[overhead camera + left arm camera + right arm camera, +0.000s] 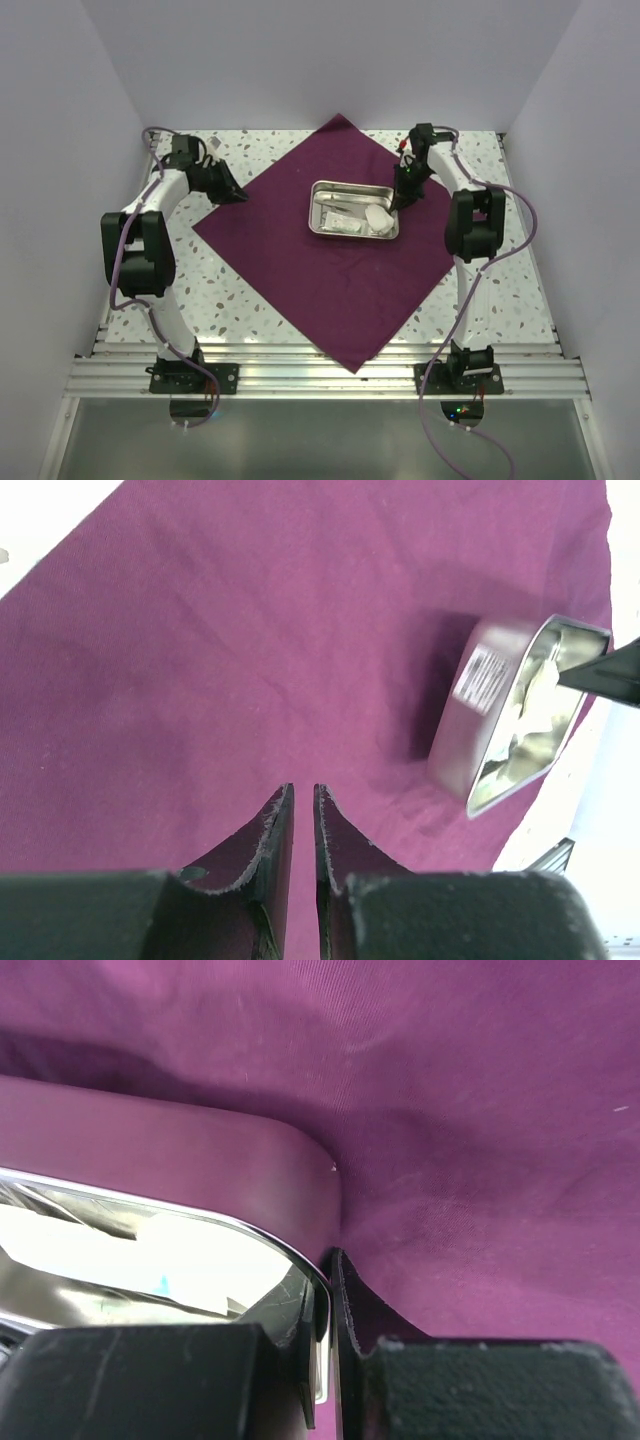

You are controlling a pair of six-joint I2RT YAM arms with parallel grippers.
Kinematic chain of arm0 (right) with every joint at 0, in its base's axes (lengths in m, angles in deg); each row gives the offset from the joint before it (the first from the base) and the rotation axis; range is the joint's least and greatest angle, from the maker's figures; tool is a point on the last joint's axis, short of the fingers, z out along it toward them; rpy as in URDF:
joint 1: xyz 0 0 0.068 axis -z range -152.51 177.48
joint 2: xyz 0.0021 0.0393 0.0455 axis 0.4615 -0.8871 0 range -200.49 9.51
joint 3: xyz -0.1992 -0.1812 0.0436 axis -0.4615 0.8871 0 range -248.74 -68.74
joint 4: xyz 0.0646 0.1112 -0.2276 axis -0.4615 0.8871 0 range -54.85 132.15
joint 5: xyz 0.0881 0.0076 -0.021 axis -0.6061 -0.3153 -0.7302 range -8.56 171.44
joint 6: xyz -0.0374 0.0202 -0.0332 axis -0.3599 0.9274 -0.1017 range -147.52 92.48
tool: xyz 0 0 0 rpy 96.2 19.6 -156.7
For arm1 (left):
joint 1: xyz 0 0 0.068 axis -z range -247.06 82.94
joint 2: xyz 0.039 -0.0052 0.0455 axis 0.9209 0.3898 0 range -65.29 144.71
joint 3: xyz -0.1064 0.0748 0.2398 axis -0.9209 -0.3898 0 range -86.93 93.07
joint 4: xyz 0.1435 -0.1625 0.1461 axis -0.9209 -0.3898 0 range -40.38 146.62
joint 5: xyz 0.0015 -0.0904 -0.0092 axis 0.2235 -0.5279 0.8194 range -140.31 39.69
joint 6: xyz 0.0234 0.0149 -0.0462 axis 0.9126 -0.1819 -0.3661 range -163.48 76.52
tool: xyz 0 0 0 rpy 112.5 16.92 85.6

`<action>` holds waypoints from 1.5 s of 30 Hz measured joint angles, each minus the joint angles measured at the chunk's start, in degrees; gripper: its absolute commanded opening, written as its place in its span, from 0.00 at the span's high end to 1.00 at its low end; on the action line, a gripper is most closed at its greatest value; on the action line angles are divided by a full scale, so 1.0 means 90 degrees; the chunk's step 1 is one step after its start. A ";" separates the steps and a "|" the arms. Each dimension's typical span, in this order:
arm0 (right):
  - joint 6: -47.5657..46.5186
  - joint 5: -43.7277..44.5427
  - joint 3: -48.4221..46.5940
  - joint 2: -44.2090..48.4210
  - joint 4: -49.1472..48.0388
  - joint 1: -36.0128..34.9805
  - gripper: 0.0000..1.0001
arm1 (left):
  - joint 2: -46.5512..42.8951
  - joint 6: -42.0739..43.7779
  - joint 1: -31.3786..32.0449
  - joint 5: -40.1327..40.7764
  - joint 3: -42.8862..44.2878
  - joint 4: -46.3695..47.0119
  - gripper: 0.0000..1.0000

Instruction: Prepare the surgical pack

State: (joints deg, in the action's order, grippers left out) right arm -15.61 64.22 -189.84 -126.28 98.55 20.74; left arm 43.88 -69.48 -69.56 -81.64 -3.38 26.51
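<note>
The surgical pack's purple-maroon drape [300, 275] lies flat as a diamond on the table. A steel tray [352, 237] stands on its middle, holding white gauze or a pouch [348, 219] and a round white piece [378, 215]. My right gripper [402, 203] is shut on the tray's right rim, one finger inside and one outside; the right wrist view shows this grip [328, 1258] on the rim [200, 1160]. My left gripper [238, 196] hovers over the drape's upper-left edge. In the left wrist view its jaws [300, 790] stand a thin slit apart with nothing gripped, over the drape [250, 630].
Speckled tabletop [230, 300] shows around the drape. An aluminium rail [320, 375] with both arm bases runs along the near edge. White walls enclose the left, back and right sides. The drape's near corner [355, 368] reaches the rail.
</note>
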 measured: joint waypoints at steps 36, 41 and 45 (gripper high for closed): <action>-0.0527 0.0571 0.0724 0.0272 0.0197 -0.0918 0.85 | -0.0180 0.0000 0.0000 -0.0002 -0.0668 0.0032 0.80; -0.0413 0.0532 0.0721 0.0272 0.0204 -0.0918 0.51 | -0.0180 0.0002 0.0002 -0.0005 -0.0668 0.0032 0.80; -0.0265 0.0503 0.0719 0.0287 0.0214 -0.0916 0.29 | -0.0175 0.0005 0.0027 0.0005 -0.0668 0.0027 0.94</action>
State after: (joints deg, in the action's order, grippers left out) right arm -18.00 68.75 -183.37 -123.70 100.47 12.50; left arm 42.30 -69.44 -69.32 -81.60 -9.39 26.75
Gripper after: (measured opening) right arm 0.613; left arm 0.181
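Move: The right hand is shut on the tray's right-hand rim; the middle of the purple cloth, where the tray is going, lies roughly 8 cm back and 15 cm to this hand's left, some 5 cm lower. The tray's own middle is about 11 cm left, level with the hand, with the gauze inside some 5 cm left and 3 cm back, and the white packet 14 cm left and 4 cm back. From the left hand, the cloth's middle lies some 25 cm right, 8 cm back and well below. Keeping its pinch on the rim, the right hand drags the tray back towards the middle of the cloth, about 5 cm in all, veering roughly 4 cm left and sinking slightly as the wrist turns some 10 degrees counter-clockwise. It then stays put and spreads its fingers about halfway to let go of the rim, while the empty left hand, clear of the tray, draws back and down by some 2.5 cm each way and waits. ##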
